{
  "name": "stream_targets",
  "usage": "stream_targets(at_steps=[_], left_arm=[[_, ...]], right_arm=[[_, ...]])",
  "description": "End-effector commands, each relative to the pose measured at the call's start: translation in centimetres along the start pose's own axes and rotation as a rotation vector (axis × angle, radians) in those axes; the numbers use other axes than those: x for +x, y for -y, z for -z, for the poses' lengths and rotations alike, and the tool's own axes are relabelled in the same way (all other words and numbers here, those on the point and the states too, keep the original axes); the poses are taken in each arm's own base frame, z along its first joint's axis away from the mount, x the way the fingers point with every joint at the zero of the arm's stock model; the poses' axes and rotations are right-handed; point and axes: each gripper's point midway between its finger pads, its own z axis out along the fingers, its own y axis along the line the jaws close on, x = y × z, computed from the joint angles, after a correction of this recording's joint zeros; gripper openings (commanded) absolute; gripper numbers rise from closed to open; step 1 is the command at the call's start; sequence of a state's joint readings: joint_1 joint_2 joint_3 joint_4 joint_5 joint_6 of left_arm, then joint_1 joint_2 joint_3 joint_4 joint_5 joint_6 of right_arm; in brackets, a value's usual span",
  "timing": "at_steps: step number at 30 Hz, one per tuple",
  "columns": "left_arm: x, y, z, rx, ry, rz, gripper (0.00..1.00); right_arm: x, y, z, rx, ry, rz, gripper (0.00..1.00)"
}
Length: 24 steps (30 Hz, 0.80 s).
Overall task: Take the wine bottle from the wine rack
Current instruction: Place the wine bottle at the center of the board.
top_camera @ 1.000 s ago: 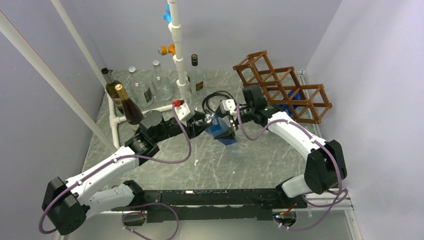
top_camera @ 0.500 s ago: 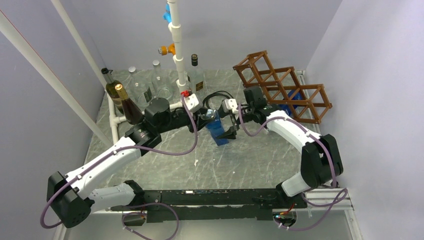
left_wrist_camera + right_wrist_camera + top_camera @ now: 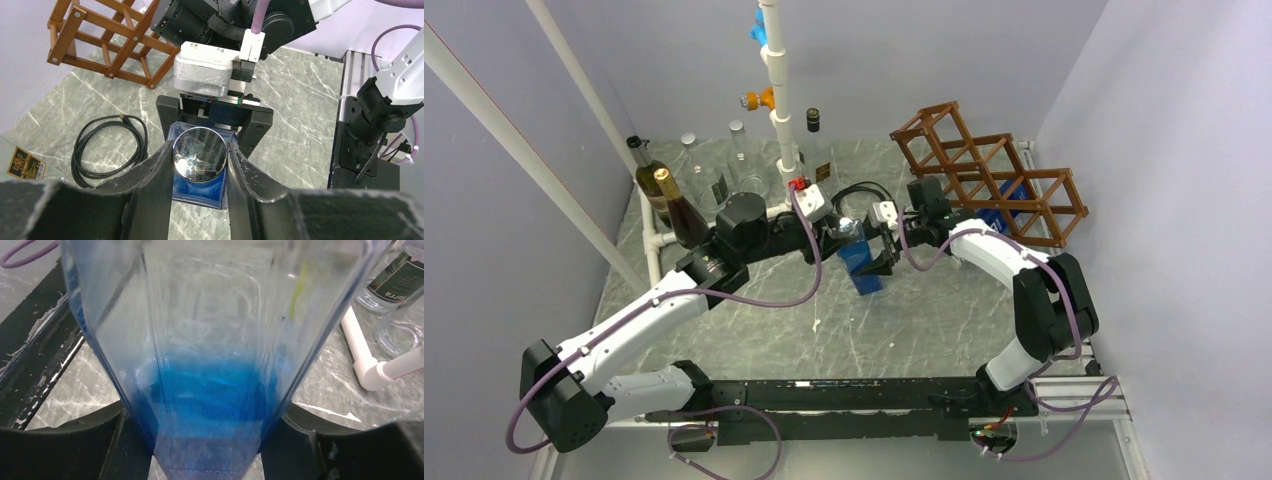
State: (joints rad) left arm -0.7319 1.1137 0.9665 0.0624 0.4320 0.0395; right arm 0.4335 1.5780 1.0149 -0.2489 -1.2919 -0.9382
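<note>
The wine bottle (image 3: 860,264) is blue and square-sided with a shiny round cap (image 3: 199,155). It stands near the middle of the table, off the wine rack (image 3: 984,180). My left gripper (image 3: 837,233) is shut on its cap and neck, one finger on each side (image 3: 200,150). My right gripper (image 3: 880,257) comes from the rack side, its jaws pressed on both flanks of the blue body (image 3: 210,365), low down (image 3: 207,440). The reddish-brown rack (image 3: 107,40) stands at the back right.
Dark wine bottles (image 3: 674,205), clear glass jars (image 3: 724,180) and a clear bottle (image 3: 816,150) stand at the back left around a white pipe stand (image 3: 779,100). A black cable coil (image 3: 856,198) lies behind the grippers. Something blue (image 3: 1009,212) sits in a rack cell.
The left arm swung back and to the right with the bottle, which now stands more upright. The right gripper's jaws narrowed onto the bottle's body.
</note>
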Motion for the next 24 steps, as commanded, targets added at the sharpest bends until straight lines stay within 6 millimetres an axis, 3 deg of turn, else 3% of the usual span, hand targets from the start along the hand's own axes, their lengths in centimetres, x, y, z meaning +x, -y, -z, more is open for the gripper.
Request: stream_targets(at_steps=[1,6,11,16,24], left_arm=[[-5.0,-0.4,0.6,-0.033,0.156,-0.039,0.27],[-3.8,-0.4,1.4,-0.068,0.161,0.043,0.96],[-2.3,-0.1,3.0,-0.101,0.179,0.057,1.00],[0.0,1.9,3.8,-0.006,0.211,-0.028,1.00],[2.9,1.7,2.6,0.012,0.238,-0.154,1.00]], right_arm=[[0.7,-1.4,-0.6,-0.074,0.027,-0.039,0.19],[0.5,-1.7,-0.6,-0.091,0.040,-0.037,0.08],[0.1,-1.8,-0.6,-0.100,0.050,-0.037,0.06],[-0.1,-2.1,-0.6,-0.120,0.062,-0.044,0.05],[-0.3,-2.5,-0.6,-0.153,0.072,-0.053,0.05]])
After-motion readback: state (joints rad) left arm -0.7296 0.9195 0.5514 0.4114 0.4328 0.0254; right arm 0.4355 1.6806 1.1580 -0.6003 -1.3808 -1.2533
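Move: The blue bottle stands roughly upright. Its cap is between the left fingers, putting its middle about 14 cm below that hand and 2 cm to its right. From the left hand, the coiled cable lies some 18 cm ahead and 4 cm right, down on the table, and the clear dark-capped bottle is about 25 cm ahead and 6 cm left. The right hand still grips the blue bottle's body, its middle about level, 1 cm to that hand's left. Opening wide off the cap and rising only about 1 cm, the left hand backs away from the blue bottle, some 3 cm back and 3 cm to its left, then sinks roughly 6 cm beside it with the fingers still spread. The right hand keeps its grip on the bottle's body, easing back 1 cm and turning about 5 degrees counter-clockwise. ##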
